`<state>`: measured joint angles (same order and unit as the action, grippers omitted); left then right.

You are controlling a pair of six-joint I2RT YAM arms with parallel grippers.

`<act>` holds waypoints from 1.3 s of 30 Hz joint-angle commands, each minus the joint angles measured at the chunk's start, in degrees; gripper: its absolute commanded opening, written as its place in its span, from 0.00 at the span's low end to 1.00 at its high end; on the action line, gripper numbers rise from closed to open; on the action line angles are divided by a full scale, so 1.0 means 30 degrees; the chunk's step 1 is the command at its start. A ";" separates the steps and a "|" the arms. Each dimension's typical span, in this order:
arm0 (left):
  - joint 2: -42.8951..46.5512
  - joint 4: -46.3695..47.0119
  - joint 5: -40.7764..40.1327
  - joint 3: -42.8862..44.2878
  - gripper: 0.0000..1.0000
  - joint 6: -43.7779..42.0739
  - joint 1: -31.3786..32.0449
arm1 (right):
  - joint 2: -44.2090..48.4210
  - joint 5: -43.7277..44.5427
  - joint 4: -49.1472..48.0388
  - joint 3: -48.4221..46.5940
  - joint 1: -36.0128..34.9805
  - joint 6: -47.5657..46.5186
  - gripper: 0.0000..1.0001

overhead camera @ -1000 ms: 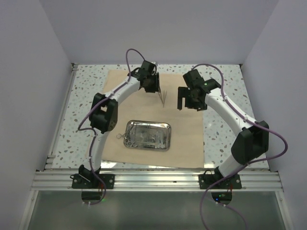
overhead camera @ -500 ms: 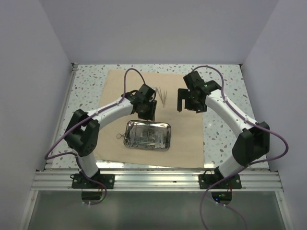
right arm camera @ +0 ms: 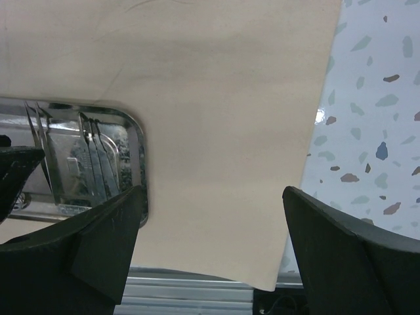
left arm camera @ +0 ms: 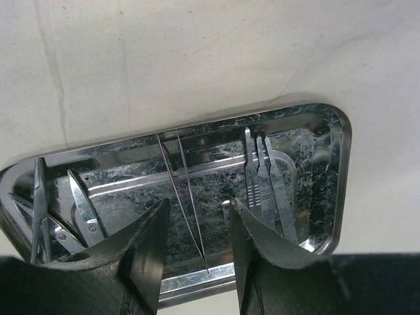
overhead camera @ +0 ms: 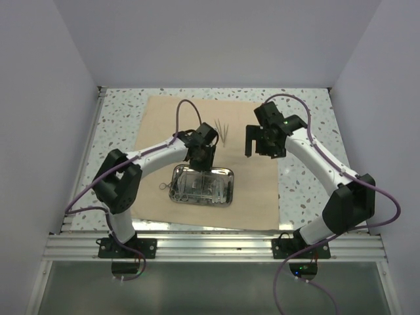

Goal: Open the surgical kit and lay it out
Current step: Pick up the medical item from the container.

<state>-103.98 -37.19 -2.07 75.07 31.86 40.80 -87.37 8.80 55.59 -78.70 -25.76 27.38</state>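
Note:
The beige cloth wrap (overhead camera: 256,190) lies spread flat on the table. On it stands the steel tray (overhead camera: 231,190), with several instruments inside. My left gripper (overhead camera: 202,157) hovers open over the tray's far edge. In the left wrist view its fingers (left arm camera: 152,239) straddle thin tweezers (left arm camera: 181,184) lying in the tray (left arm camera: 338,170), without touching them. Scalpel-like handles (left arm camera: 266,180) lie to the right and scissors (left arm camera: 77,207) to the left. Thin instruments (overhead camera: 223,131) rest on the cloth behind the tray. My right gripper (overhead camera: 262,141) is open over bare cloth (right arm camera: 223,118).
Speckled terrazzo tabletop (overhead camera: 118,131) surrounds the cloth and shows at the right of the right wrist view (right arm camera: 374,118). An aluminium rail (overhead camera: 216,244) runs along the near edge. White walls enclose the left, back and right sides.
My left gripper has come back from the far part of the cloth to the tray, leaving thin instruments lying on the cloth. The right gripper drifted slightly toward the near edge.

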 commanded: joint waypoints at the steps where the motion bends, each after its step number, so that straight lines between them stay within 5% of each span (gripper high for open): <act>1: -0.0347 -0.0436 -0.0571 -0.0325 0.46 0.0367 0.0258 | 0.0590 -0.0296 -0.0513 0.0099 0.0002 -0.0014 0.91; 18: -0.2837 -0.0494 -0.0659 0.0641 0.43 0.0075 0.0259 | 0.0121 -0.0149 -0.0426 -0.0369 0.0002 -0.0307 0.91; 32: -0.4889 -0.1284 -0.0367 0.2194 0.00 -0.0482 -0.0883 | -0.0875 0.0027 -0.0426 -0.1219 0.0002 -0.0424 0.91; 39: -0.3748 -0.3273 -0.0308 0.4267 0.00 -0.0629 -0.0884 | -0.1169 0.0085 -0.0396 -0.1483 0.0031 -0.0483 0.91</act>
<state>-115.57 -42.83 -1.74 83.50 31.53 38.92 -90.63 8.86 55.22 -80.82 -25.76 26.89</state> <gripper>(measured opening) 0.010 0.910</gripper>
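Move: The medical item, a slim tweezers-like tool lying fore-and-aft in the tray, has its middle about 5 cm below the left hand and 2 cm back of it, neither left nor right. In the tray too, some 3 cm back, lie the scalpel handles 6 cm to the hand's right and the scissors 8 cm to its left; the laid-out tools rest on the cloth 15 cm ahead and 7 cm right. From the right hand the item is roughly 20 cm left, 5 cm back and 15 cm lower. The left fingertips pinch the slim item near its far end, just inside the tray's far rim: the half-open hand sinks about 4 cm and slightly back into the tray, then edges some 2.5 cm forward while the fingers shut fully on the item. The hand stays low with its grip kept, its tilt changed by just under 10 degrees. ##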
